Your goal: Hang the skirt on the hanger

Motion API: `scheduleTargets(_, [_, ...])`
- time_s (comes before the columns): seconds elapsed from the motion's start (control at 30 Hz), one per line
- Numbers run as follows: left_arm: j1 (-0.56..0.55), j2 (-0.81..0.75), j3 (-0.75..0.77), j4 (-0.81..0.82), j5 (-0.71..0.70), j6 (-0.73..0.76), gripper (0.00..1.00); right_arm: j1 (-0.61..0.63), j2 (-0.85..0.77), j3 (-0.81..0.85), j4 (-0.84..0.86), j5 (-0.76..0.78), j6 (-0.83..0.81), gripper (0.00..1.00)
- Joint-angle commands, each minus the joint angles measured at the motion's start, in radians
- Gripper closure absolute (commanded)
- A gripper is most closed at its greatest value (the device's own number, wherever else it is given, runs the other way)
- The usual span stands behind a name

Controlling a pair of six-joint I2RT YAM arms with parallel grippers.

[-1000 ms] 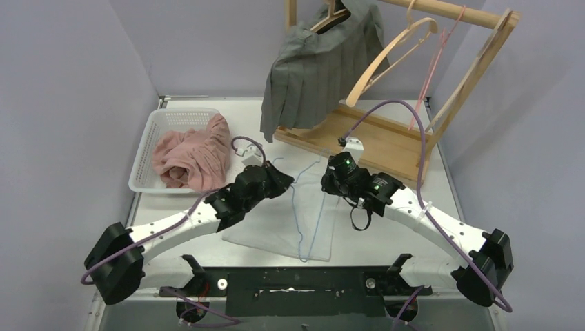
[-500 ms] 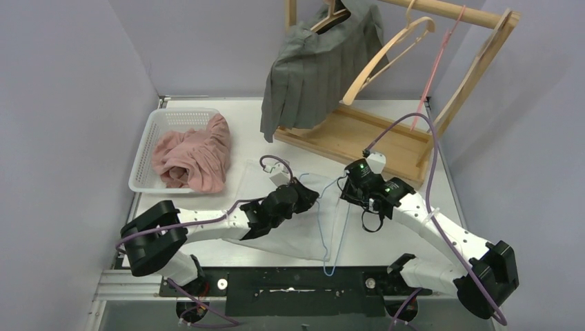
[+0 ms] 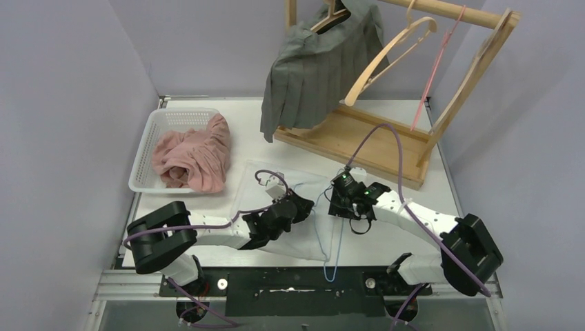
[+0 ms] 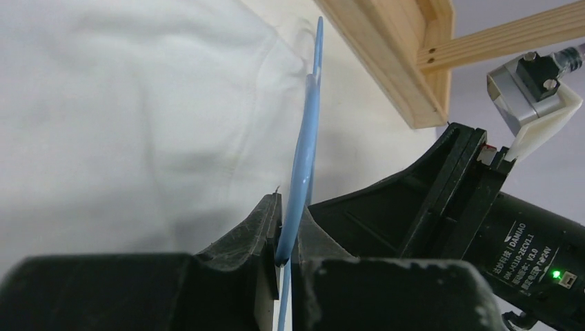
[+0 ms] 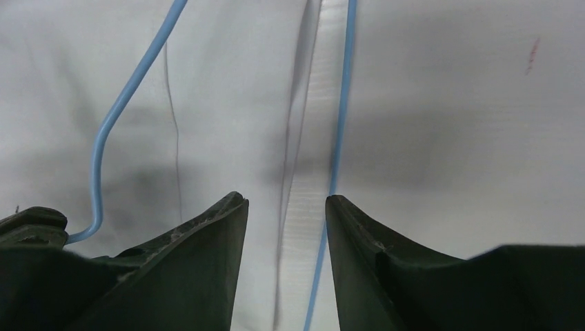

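A white skirt point(image 3: 276, 231) lies flat on the table. A thin blue wire hanger point(image 3: 336, 245) lies across it, one end reaching past the near table edge. My left gripper point(image 3: 305, 204) is shut on the blue hanger; in the left wrist view the wire point(image 4: 303, 158) runs up from between the closed fingers point(image 4: 288, 238) over the skirt point(image 4: 138, 103). My right gripper point(image 3: 338, 205) is open and low over the skirt's ribbed waistband point(image 5: 303, 207). Its fingers point(image 5: 286, 203) straddle the band, with a hanger wire point(image 5: 341, 103) beside it.
A white basket point(image 3: 147, 141) with a pink garment point(image 3: 196, 152) stands at the left. A wooden rack point(image 3: 372, 138) stands behind, carrying a grey pleated skirt point(image 3: 314, 69), a bare wooden hanger point(image 3: 386, 55) and a pink hanger point(image 3: 431, 69). The right arm's body point(image 4: 483, 227) sits close to my left gripper.
Both grippers have moved nearer and closer together. The blue hanger has shifted toward the near edge. My right gripper has come down over the waistband.
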Motion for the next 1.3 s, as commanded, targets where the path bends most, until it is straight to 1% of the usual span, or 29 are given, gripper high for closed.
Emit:
scheduleTargets(0.0, [-0.002, 0.003, -0.037, 0.092, -0.023, 0.009, 1.00, 0.042, 0.062, 0.000, 0.089, -0.009, 0.042, 0.53])
scheduleTargets(0.2, [0.001, 0.002, -0.080, 0.129, -0.015, 0.010, 1.00, 0.076, 0.141, -0.011, 0.154, -0.024, 0.073, 0.53])
scheduleTargets(0.43, [0.009, 0.010, -0.101, 0.161, 0.014, 0.021, 1.00, 0.096, 0.229, 0.019, 0.066, 0.094, 0.152, 0.55])
scheduleTargets(0.6, [0.020, 0.001, -0.106, 0.146, 0.023, 0.021, 1.00, 0.101, 0.291, 0.033, 0.049, 0.119, 0.148, 0.55])
scheduleTargets(0.67, [0.025, -0.002, -0.111, 0.146, 0.030, 0.021, 1.00, 0.106, 0.311, 0.046, 0.034, 0.137, 0.155, 0.59])
scheduleTargets(0.7, [0.028, -0.003, -0.113, 0.146, 0.032, 0.021, 1.00, 0.108, 0.315, 0.048, 0.035, 0.142, 0.155, 0.65])
scheduleTargets(0.73, [0.029, -0.003, -0.115, 0.146, 0.034, 0.022, 1.00, 0.109, 0.315, 0.048, 0.043, 0.142, 0.152, 0.75])
scheduleTargets(0.8, [0.033, -0.005, -0.119, 0.145, 0.036, 0.021, 1.00, 0.108, 0.314, 0.057, 0.044, 0.140, 0.147, 0.91])
scheduleTargets(0.83, [0.035, -0.007, -0.122, 0.144, 0.036, 0.022, 1.00, 0.110, 0.313, 0.065, 0.037, 0.140, 0.143, 0.97])
scheduleTargets(0.87, [0.038, -0.010, -0.124, 0.143, 0.036, 0.021, 1.00, 0.112, 0.312, 0.078, 0.026, 0.140, 0.140, 1.00])
scheduleTargets(1.03, [0.049, -0.027, -0.136, 0.121, 0.026, 0.027, 1.00, 0.115, 0.270, 0.152, -0.059, 0.141, 0.131, 1.00])
scheduleTargets(1.17, [0.059, -0.036, -0.134, 0.106, 0.013, 0.058, 1.00, 0.116, 0.221, 0.212, -0.165, 0.148, 0.129, 1.00])
scheduleTargets(1.27, [0.068, -0.024, -0.106, 0.078, 0.008, 0.093, 1.00, 0.116, 0.182, 0.249, -0.253, 0.163, 0.136, 1.00])
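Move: The right hand's open fingers hover over the right edge fold of the white skirt: the spot to pinch is about 3 cm to its left, 1 cm ahead and 4 cm below. The blue hanger's near end sits some 17 cm back and 1 cm left at nearly hand height, and the rack tray's middle about 20 cm ahead and 4 cm right, low. From the left hand, which holds the hanger, that edge lies about 5 cm right, 3 cm back and 9 cm down. Lower the right gripper about 4 cm and shift it 3 cm left onto the skirt's edge fold, beside the hanger wire. Ease a little forward, shut the fingers to pinch the cloth, then start lifting, some 2 cm. Meanwhile keep the left gripper closed on the blue hanger and bring it about 3 cm left and a bit over 2 cm down. ##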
